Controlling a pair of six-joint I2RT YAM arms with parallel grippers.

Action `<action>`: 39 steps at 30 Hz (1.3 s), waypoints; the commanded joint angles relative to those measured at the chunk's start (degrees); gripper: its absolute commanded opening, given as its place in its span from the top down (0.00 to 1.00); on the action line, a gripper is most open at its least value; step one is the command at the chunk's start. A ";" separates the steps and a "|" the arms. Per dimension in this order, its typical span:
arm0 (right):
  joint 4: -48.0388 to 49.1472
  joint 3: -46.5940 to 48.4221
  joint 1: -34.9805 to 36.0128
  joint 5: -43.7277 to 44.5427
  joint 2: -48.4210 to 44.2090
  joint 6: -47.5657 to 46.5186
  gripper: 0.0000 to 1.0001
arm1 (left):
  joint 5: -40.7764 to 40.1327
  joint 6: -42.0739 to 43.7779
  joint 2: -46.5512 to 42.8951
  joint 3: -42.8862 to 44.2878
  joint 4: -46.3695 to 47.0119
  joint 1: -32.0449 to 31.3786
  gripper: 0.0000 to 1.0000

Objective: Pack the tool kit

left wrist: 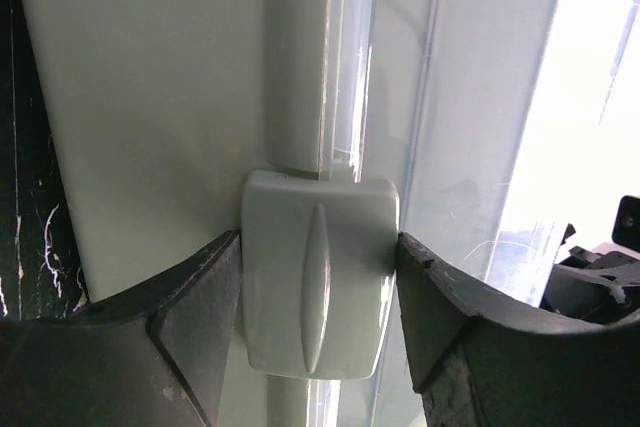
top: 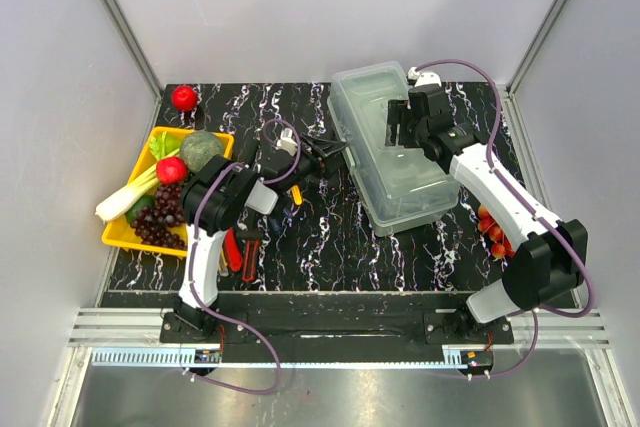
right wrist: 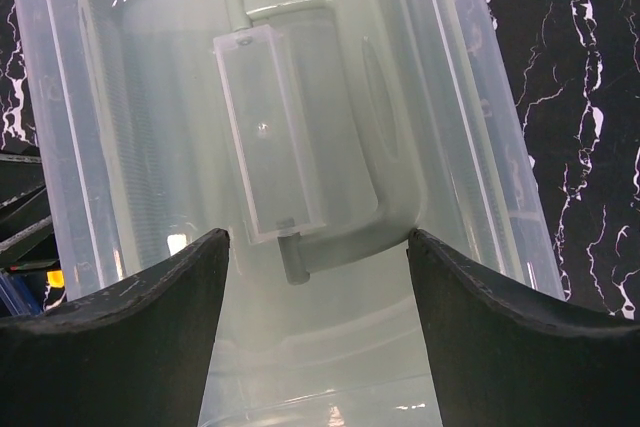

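Note:
The tool kit's pale grey-green toolbox (top: 405,187) lies right of centre with its clear lid down. My left gripper (top: 335,151) reaches to the box's left long side. In the left wrist view its fingers (left wrist: 200,317) press both sides of the grey-green latch (left wrist: 320,287), so the left gripper (left wrist: 320,242) is shut on it. My right gripper (top: 403,130) hangs open over the lid (right wrist: 450,97), its jaws on either side of the folded lid handle (right wrist: 270,137) below. Red-handled tools (top: 240,247) lie by the left arm, and a yellow-handled one (top: 297,195) under its wrist.
A yellow tray (top: 120,235) of vegetables and grapes sits at the left, with a red fruit (top: 184,97) behind it. Small red items (top: 492,229) lie beside the right arm. Grey walls close in the marbled black table (top: 330,247).

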 commanded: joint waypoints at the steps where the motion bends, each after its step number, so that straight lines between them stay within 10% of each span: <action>1: -8.56 -4.76 0.68 -3.40 5.74 4.11 0.23 | 5.03 4.17 -7.65 0.71 10.67 -0.18 0.59; 22: -8.38 -5.37 0.68 0.12 5.22 5.70 0.23 | 5.04 15.85 -15.91 3.70 -18.78 0.17 0.66; 32: -8.29 -5.11 0.68 0.47 5.48 6.14 0.23 | 1.97 18.76 -17.93 1.51 -26.88 0.26 0.15; 39: -8.29 -5.02 0.68 0.56 5.39 6.40 0.22 | -2.07 21.05 -21.45 -1.74 -30.65 0.70 0.01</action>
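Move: The box's latch sits right between the left hand's fingers, pinched at its lower and upper edges. From that hand the lid handle lies about 5 cm ahead, 9 cm to the right and 8 cm up; the yellow screwdriver lies some 8 cm back, 11 cm to the left and 10 cm down. For the right hand, the handle is about 4 cm ahead, 1 cm left and 1 cm down; the latch is about 10 cm left, 1 cm back and 9 cm lower. Still pinching the latch, the left hand levers it outward, its left side rising and its fingertips dipping by some 15 degrees as it eases barely a centimetre back and left. Then the fingers open wide to let the latch go while the hand rises about 2 cm, drawing slightly farther back from the box. The right hand stays at the lid handle, fingers apart, turning a few degrees clockwise. ##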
